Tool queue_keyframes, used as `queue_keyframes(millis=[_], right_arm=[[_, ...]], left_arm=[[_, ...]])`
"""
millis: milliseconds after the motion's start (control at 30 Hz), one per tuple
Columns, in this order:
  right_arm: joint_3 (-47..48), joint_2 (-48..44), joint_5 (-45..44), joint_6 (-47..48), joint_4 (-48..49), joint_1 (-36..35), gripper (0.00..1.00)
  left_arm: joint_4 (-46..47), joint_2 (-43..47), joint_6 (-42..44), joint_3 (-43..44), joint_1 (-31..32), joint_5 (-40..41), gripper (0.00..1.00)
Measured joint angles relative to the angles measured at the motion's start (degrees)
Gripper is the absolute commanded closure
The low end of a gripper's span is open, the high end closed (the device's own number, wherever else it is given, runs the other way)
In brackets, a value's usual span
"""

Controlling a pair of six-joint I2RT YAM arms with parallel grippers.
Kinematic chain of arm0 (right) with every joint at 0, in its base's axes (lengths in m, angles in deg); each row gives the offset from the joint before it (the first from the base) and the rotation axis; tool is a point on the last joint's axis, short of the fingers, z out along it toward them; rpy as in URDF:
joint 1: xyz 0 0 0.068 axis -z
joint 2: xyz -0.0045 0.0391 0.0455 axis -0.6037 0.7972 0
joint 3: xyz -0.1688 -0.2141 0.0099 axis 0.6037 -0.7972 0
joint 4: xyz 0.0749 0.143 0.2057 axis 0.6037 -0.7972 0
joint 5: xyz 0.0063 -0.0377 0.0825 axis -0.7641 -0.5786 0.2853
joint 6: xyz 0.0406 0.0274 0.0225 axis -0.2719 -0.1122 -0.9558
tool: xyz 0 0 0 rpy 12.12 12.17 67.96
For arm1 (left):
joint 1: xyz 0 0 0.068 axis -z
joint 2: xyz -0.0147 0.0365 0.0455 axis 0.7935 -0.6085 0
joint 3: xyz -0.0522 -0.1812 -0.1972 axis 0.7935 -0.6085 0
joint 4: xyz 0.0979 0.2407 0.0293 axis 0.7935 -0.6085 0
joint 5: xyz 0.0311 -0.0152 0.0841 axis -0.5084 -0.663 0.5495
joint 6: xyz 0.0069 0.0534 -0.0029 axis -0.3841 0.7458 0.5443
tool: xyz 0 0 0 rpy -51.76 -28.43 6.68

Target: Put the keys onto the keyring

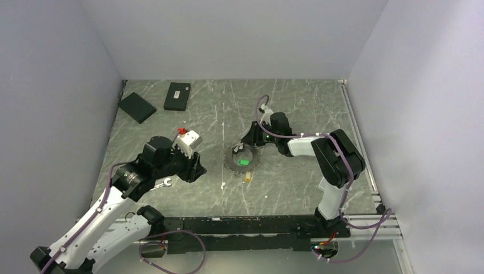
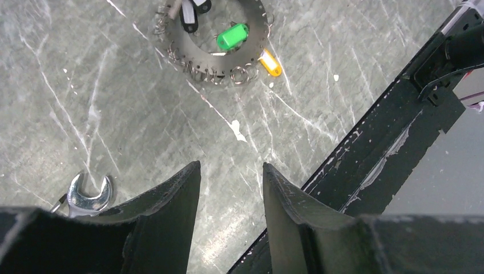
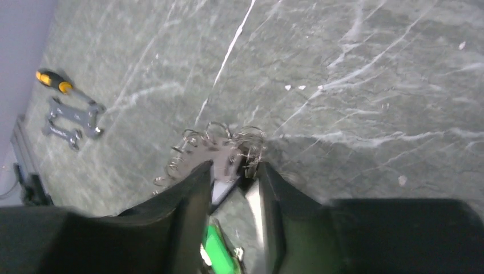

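Observation:
The keyring (image 1: 233,158) lies flat mid-table, a dark toothed ring with a green tag (image 1: 244,161) inside it. An orange-brass piece (image 1: 247,177) lies at its near edge. In the left wrist view the keyring (image 2: 197,48) carries a fringe of small metal loops (image 2: 201,69). My right gripper (image 1: 253,141) is low over the ring's far edge. Its jaws stand slightly apart astride the rim, and the right wrist view, which is blurred, shows the loops (image 3: 220,140) just past its fingertips (image 3: 206,171). My left gripper (image 2: 231,168) hangs open and empty over bare table, left of the ring.
Two flat black boxes (image 1: 137,107) (image 1: 177,96) lie at the back left. A silver wrench (image 2: 88,194) lies by my left gripper. More wrenches (image 3: 71,120) and an orange-handled screwdriver (image 3: 51,80) show in the right wrist view. The black base rail (image 2: 388,142) runs along the near edge.

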Motion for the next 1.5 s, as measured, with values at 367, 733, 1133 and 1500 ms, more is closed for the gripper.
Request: queue_keyframes(millis=[367, 733, 1133, 1500], right_arm=[[2.40, -1.66, 0.11, 3.06, -1.46, 0.24, 0.00], [4.15, -18.64, -11.69, 4.39, -5.95, 0.24, 0.00], [1.36, -38.01, -20.06, -0.15, -6.80, 0.22, 0.00], [-14.12, -53.62, -29.59, -1.60, -1.77, 0.20, 0.00]], left_arm=[[0.00, -0.52, 0.74, 0.00, 0.00, -0.02, 0.44], [1.25, 2.86, 1.16, -1.38, -0.02, 4.90, 0.01], [3.80, 12.81, 0.83, -3.67, -0.13, 19.21, 0.01], [3.13, 15.02, 0.76, -3.67, -0.24, 26.21, 0.01]])
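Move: The keyring's middle is about 7 cm back from the right hand, 1 cm to its left and 4 cm below, its far rim almost under the fingertips. From that hand, the black tags are some 3 cm back and 2 cm left, the green tag 9 cm back. From the left hand, the keyring lies about 11 cm ahead, 20 cm right and 17 cm down; the large wrench's head is roughly 15 cm left. Spread the right fingers wide beside the black tags, then lift off the keyring by about 25 cm, drawing off some 12 cm to the right and finally a little back, while the wrist tips up and turns clockwise. Once the right fingers are wide, open the left gripper fully too and swing it about 8 cm left, towards the wrenches, rising slightly and edging forward as it turns counter-clockwise and levels. ##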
